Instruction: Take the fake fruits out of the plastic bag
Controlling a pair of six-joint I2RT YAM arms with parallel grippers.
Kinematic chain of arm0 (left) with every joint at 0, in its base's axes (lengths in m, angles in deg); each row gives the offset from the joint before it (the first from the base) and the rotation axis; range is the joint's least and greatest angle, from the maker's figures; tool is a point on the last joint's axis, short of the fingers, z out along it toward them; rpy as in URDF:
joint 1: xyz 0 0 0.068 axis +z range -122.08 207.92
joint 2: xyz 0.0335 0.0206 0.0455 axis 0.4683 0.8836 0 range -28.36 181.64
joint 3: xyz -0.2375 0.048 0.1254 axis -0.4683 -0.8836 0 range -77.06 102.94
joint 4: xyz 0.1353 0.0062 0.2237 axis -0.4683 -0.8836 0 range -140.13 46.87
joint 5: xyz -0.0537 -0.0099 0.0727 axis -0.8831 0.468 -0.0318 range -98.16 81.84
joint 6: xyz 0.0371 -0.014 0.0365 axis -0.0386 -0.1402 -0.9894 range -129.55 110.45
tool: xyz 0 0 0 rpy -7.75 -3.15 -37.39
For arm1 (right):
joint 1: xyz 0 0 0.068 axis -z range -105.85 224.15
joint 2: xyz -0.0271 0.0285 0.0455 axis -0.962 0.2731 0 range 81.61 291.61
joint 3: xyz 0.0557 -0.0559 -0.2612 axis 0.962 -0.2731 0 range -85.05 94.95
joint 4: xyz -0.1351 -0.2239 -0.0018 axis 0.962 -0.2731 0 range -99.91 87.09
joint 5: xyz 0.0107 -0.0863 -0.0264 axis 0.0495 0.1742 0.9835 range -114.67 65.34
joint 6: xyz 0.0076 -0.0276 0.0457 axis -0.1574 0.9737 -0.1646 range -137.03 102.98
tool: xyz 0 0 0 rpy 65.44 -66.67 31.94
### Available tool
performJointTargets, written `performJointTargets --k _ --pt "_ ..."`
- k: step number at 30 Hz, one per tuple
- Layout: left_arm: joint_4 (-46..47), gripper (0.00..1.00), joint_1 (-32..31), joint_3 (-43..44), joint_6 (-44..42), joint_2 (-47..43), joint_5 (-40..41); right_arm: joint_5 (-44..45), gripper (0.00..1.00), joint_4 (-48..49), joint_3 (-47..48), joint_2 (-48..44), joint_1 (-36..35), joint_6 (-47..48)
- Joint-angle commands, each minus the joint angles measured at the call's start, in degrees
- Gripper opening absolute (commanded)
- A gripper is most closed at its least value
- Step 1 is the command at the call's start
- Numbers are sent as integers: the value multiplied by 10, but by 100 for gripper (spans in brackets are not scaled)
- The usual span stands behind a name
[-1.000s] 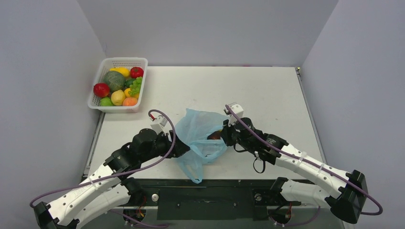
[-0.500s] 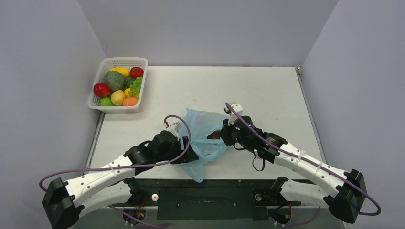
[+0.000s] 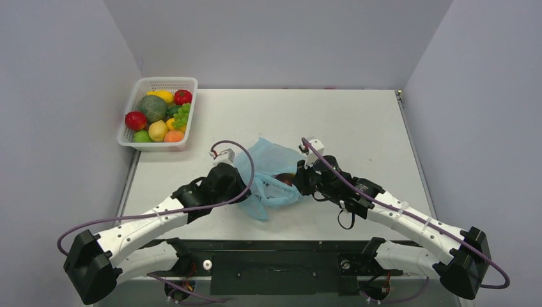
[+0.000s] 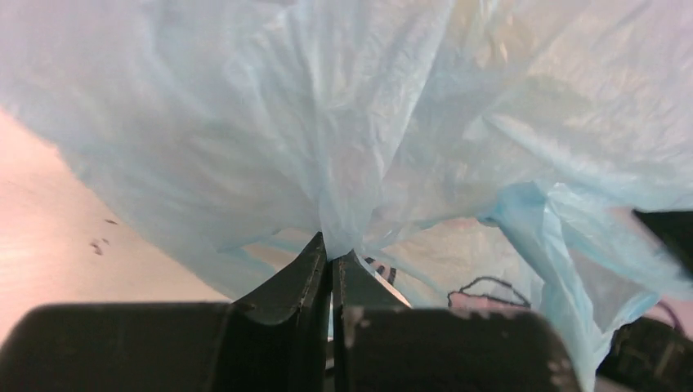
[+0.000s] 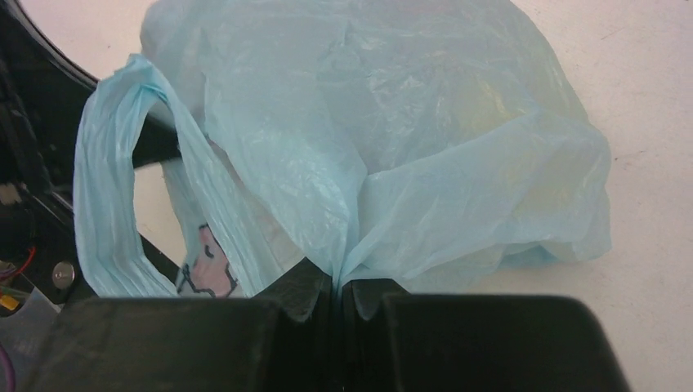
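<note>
The light-blue plastic bag lies crumpled near the table's front, between my two arms. My left gripper is shut on a fold of its film on the left side; in the left wrist view the film bunches into the closed tips. My right gripper is shut on the bag's right side, and in the right wrist view the film gathers between its tips. A dark purplish-brown fake fruit shows at the bag's mouth. A yellowish shape shows faintly through the film.
A white lattice basket with several coloured fruits stands at the table's far left corner. The table's front edge runs just below the bag. Grey walls close in the left, back and right sides.
My left arm swung forward and in against the bag's left side, and its gripper closed on the film. The bag's lower loop drew up. The right arm held still.
</note>
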Motion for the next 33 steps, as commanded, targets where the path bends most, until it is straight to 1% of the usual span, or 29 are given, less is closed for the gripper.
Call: performJointTargets --k 1,2,3,4,5,6,7,8,11,13,14,15,17,18,19,20,21,22,23,24,25,26,30,33 --pt "-35 0 68 57 -59 -52 45 42 0 -10 -13 -17 -1 21" --pt "-41 0 83 62 -71 -56 35 78 0 -27 -20 -18 -2 19" --pt "-54 0 117 76 -96 -60 5 114 0 -35 -28 -20 -2 17" --pt "-67 0 150 82 -107 -62 -24 130 0 -46 -34 -27 -1 9" --pt "-72 0 164 90 -126 -64 -35 152 0 -49 -47 -32 -1 4" --pt "-75 0 193 93 -134 -65 -55 159 0 -48 -54 -42 -1 -6" --pt "-76 0 205 98 -147 -65 -63 161 0 -45 -69 -46 -1 -11" --pt "-77 0 230 101 -151 -65 -74 160 0 -39 -75 -50 -1 -14" --pt "-61 0 267 106 -146 -66 -84 152 0 -34 -94 -38 0 -44" --pt "-30 0 287 98 -138 -65 -87 151 0 -28 -111 -25 10 -110" --pt "-12 0 299 95 -136 -62 -88 150 7 -23 -120 -23 19 -130" --pt "-5 0 304 89 -130 -53 -97 143 11 -12 -139 -25 23 -159" --pt "20 0 324 76 -121 -34 -135 142 22 -9 -164 -36 42 -186" --pt "35 0 333 66 -116 -27 -163 141 32 -9 -173 -42 61 -191" --pt "45 0 337 60 -114 -15 -174 131 37 -9 -187 -57 74 -195" --pt "64 0 343 46 -111 -9 -197 120 44 -7 -193 -66 106 -195" --pt "75 0 348 37 -109 1 -210 91 48 -2 -204 -82 123 -194" --pt "103 0 356 19 -102 6 -245 72 57 3 -209 -90 155 -193" --pt "117 0 363 9 -96 11 -263 9 62 20 -217 -103 180 -182" --pt "147 0 365 -9 -83 12 -294 -19 64 26 -217 -108 185 -172" --pt "162 0 367 -17 -76 12 -308 -55 66 22 -214 -119 188 -159" --pt "185 0 367 -31 -66 9 -330 -73 67 16 -207 -126 188 -155" --pt "217 0 368 -54 -38 -22 -357 -126 74 5 -196 -188 179 -141" --pt "228 0 368 -65 -19 -48 -365 -139 77 15 -189 -216 157 -153"
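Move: The left hand has the plastic bag's film pinched; the bag's middle lies about 8 cm ahead of this hand, 9 cm right and 6 cm below. A red fruit shows in the mouth some 7 cm ahead and 13 cm right, also 6 cm below. From the right hand, also gripping film, the bag's middle is roughly 5 cm ahead, 8 cm left and 12 cm below, the red fruit 5 cm ahead and 4 cm left at a similar depth. Still pinching the bag film, the left hand draws it forward and left about 10 cm while rising some 8 cm, then sinks most of the way back with the fingers kept shut, rolling its left side down. The right hand lowers and swings right, about 10 cm each, turning clockwise; midway its fingers open wide and let go of the film, then it rises a few centimetres. ##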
